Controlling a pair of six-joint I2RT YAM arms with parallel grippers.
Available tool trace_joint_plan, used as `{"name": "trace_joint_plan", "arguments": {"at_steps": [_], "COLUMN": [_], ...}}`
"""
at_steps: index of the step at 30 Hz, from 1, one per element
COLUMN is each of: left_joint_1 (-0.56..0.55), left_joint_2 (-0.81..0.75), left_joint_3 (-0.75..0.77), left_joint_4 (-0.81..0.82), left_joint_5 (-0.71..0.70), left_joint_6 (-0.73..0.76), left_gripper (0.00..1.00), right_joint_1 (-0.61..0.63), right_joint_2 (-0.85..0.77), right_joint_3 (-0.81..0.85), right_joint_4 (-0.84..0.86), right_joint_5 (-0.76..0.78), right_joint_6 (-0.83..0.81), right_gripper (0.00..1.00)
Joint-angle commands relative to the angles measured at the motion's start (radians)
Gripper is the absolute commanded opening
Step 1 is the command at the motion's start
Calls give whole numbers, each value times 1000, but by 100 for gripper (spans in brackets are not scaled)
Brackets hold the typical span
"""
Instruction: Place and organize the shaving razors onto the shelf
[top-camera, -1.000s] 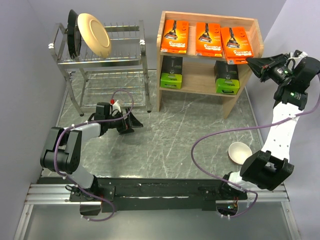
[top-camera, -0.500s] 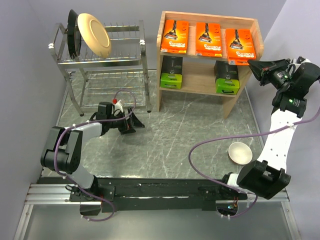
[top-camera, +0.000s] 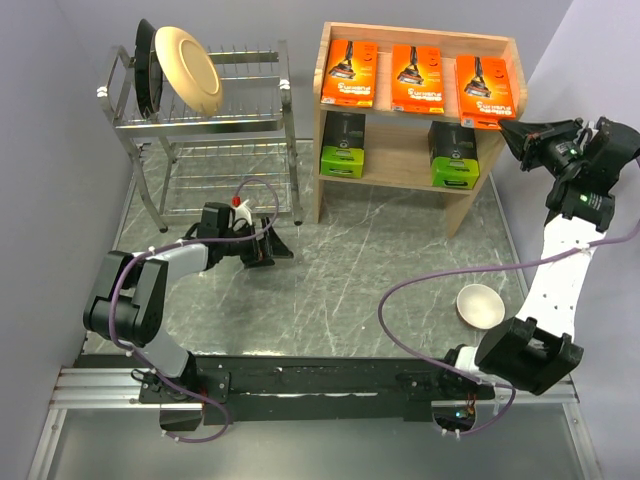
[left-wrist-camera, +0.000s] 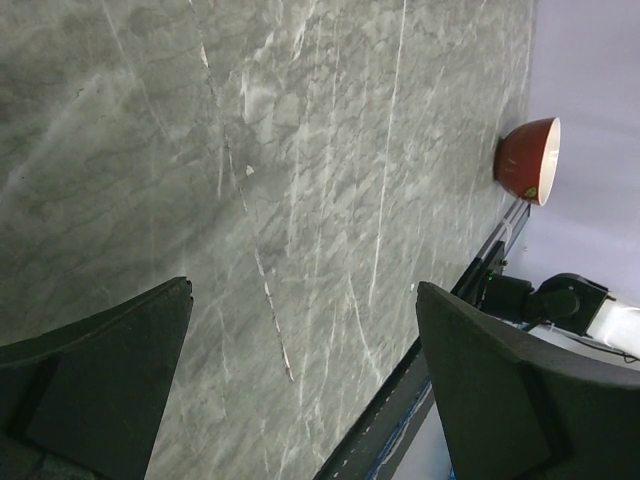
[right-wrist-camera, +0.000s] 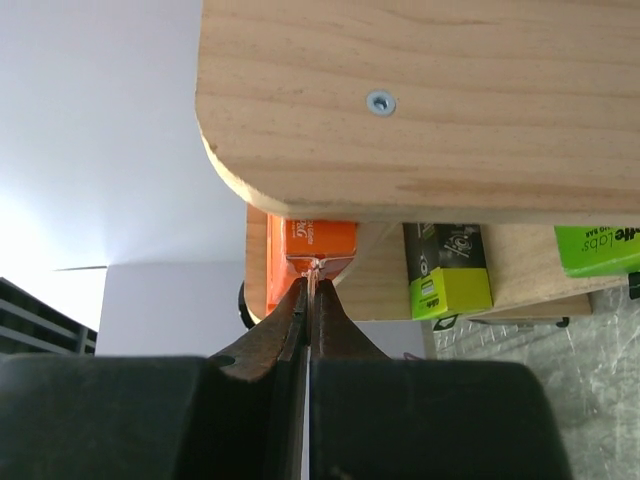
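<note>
The wooden shelf (top-camera: 329, 120) holds three orange razor packs on its top tier: left (top-camera: 350, 73), middle (top-camera: 417, 78) and right (top-camera: 485, 85). Two black packs with lime-green ends (top-camera: 343, 145) (top-camera: 453, 155) stand on the lower tier. My right gripper (top-camera: 508, 130) is at the shelf's right side, shut on the near edge of the right orange pack (right-wrist-camera: 310, 238). In the right wrist view the gripper (right-wrist-camera: 310, 282) pinches that pack's seam under the shelf's side panel (right-wrist-camera: 420, 110). My left gripper (top-camera: 276, 246) is open and empty, low over the table (left-wrist-camera: 300, 370).
A chrome wire dish rack (top-camera: 200, 130) with a cream plate (top-camera: 187, 68) stands at the back left. A small bowl (top-camera: 480, 305), red outside (left-wrist-camera: 528, 160), sits on the table at the right near the right arm. Walls close in on both sides.
My right gripper has pulled the right orange pack to the right on the top tier, so it now lies square in line with the others. The left gripper edged slightly right.
</note>
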Motion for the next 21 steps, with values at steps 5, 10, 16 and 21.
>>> {"name": "trace_joint_plan", "arguments": {"at_steps": [5,10,16,21], "left_joint_1": [-25,-37,-39,-34], "left_joint_2": [6,15,1,-46], "left_joint_3": [44,58,66,64], "left_joint_4": [-18,-18,-47,-71], "left_joint_5": [-14,-16,-28,-42], "left_joint_6": [50,53,82,124], "left_gripper": [99,99,100,99], "right_joint_1": [-16,-14,-22,-76], "right_joint_2": [65,69,22,-55], "right_joint_3": [97,97,111,85], "right_joint_4": [-5,16,87,81], "right_joint_5": [80,67,-3,-150], "right_joint_6": [10,18,-50,-143], "right_gripper": [0,6,74,100]}}
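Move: The right hand's shut fingertips are at the near end of the rightmost razor box on the upper shelf, whose middle lies about 8 cm ahead, 4 cm left and roughly level. The middle razor box is some 20 cm left and 10 cm ahead; the right green-black box sits about 9 cm left, 7 cm ahead and 20 cm below. From the left hand the rightmost razor box is about 15 cm ahead, 51 cm right and 37 cm up. Right fingertips push the rightmost razor box forward about 1 cm, then open wide while easing right and up. ##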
